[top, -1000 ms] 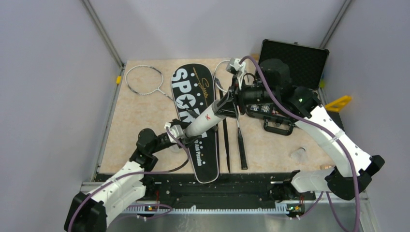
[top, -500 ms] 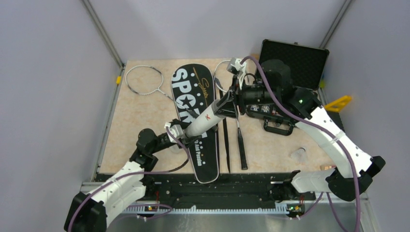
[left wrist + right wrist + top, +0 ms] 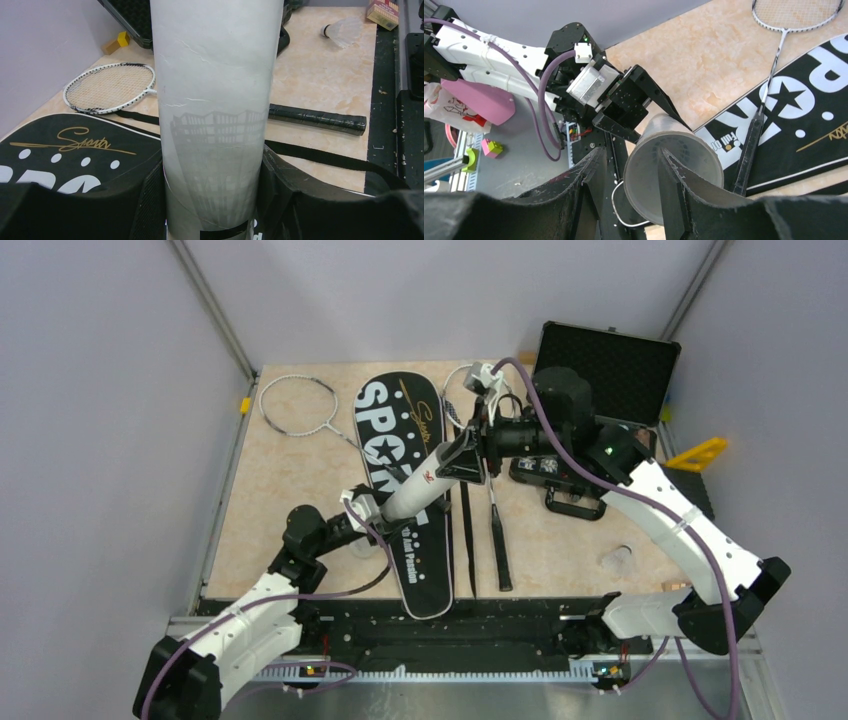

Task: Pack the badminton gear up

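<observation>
The white tube (image 3: 415, 490) slants up to the right above the black "SPORT" bag (image 3: 395, 420). My left gripper (image 3: 365, 510) is shut on its lower end, with a pad on each side of the tube (image 3: 215, 100); feathered shapes show faintly through its wall. My right gripper (image 3: 631, 152) is open at the tube's open mouth (image 3: 689, 160), one finger in front of the opening and the other outside its rim. One racket (image 3: 297, 405) lies at the far left. Another racket's handle (image 3: 498, 540) lies right of the bag. A shuttlecock (image 3: 617, 560) rests at the near right.
An open black hard case (image 3: 610, 365) stands at the far right under the right arm. A yellow piece (image 3: 700, 453) sits at the table's right edge and a small box (image 3: 382, 14) by the near right corner. The bag's black strap (image 3: 320, 155) trails across the table.
My right gripper has shifted a little to the left, closer onto the tube's upper end. The left gripper keeps its hold and has barely moved.
</observation>
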### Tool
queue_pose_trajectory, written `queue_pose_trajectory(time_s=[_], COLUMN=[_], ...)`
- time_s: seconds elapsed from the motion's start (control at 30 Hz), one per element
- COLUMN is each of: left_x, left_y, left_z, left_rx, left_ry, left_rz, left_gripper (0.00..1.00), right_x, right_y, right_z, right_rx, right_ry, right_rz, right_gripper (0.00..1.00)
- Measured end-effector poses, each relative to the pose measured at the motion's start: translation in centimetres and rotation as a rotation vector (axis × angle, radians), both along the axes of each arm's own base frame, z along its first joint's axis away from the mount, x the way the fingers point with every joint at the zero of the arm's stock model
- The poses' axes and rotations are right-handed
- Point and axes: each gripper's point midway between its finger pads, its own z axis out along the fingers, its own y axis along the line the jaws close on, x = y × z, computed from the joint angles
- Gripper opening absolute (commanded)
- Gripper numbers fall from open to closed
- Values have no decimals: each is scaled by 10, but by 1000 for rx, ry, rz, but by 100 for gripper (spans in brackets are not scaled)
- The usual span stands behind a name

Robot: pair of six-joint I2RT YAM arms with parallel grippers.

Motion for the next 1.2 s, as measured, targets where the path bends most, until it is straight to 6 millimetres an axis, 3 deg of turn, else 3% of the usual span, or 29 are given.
queue_pose_trajectory(time_s=[0.2,0.37,0.43,0.53,0.63,0.77,0.87,0.93,1.0,1.07,1.13,1.2], left_x=[4,9,13,20,26,36,50,62,79,95,111,125], left_y=[2,7,9,13,17,24,32,41,57,77,99,126], left_z=[1,3,3,7,11,10,8,8,10,15,20,20], left_rx=[-11,-25,-33,-56,-77,-94,-107,-119,-135,-154,-173,-178], left_ry=[9,18,27,37,40,65,95,133,183,224,255,286], left_rz=[30,76,103,151,194,265,348,434,570,721,885,1074], left_gripper=[19,19,19,19,19,19,20,20,21,21,21,21], right_x=[1,2,4,11,30,66,76,80,84,90,96,103], right_y=[5,8,9,9,4,-19,-42,-61,-81,-97,-108,-114], right_z=[2,3,5,11,33,85,115,124,119,100,69,22], right_rx=[63,104,103,74,65,143,214,252,271,260,230,172], right_ry=[-33,-51,-55,-56,-133,-290,-364,-395,-410,-410,-397,-363], right_rz=[8,9,-3,-52,-164,-409,-549,-647,-750,-838,-906,-959], right_gripper=[44,52,59,82,95,97,97,98,97,97,97,97])
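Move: The tube stays in my left grip, its mouth about 15 cm to the right and 18 cm up; I take it to the bare table left of the racket bag, some 12 cm forward, 12 cm left and 18 cm below. The bag's middle lies 17 cm ahead and 2 cm right. From my right hand, the loose shuttlecock lies about 39 cm right, level, 33 cm down. The racket grip is 10 cm right and 2 cm ahead, the chip case 32 cm right and 32 cm ahead. My right fingers, at the tube's mouth, ease about 1 cm left, then open wide and come away, rising and swinging clockwise some 55 degrees to the right and forward before dropping quickly from the top. Still gripping the tube, my left hand starts slowly, then sweeps roughly 18 cm forward and left, turning counter-clockwise about 60 degrees. ##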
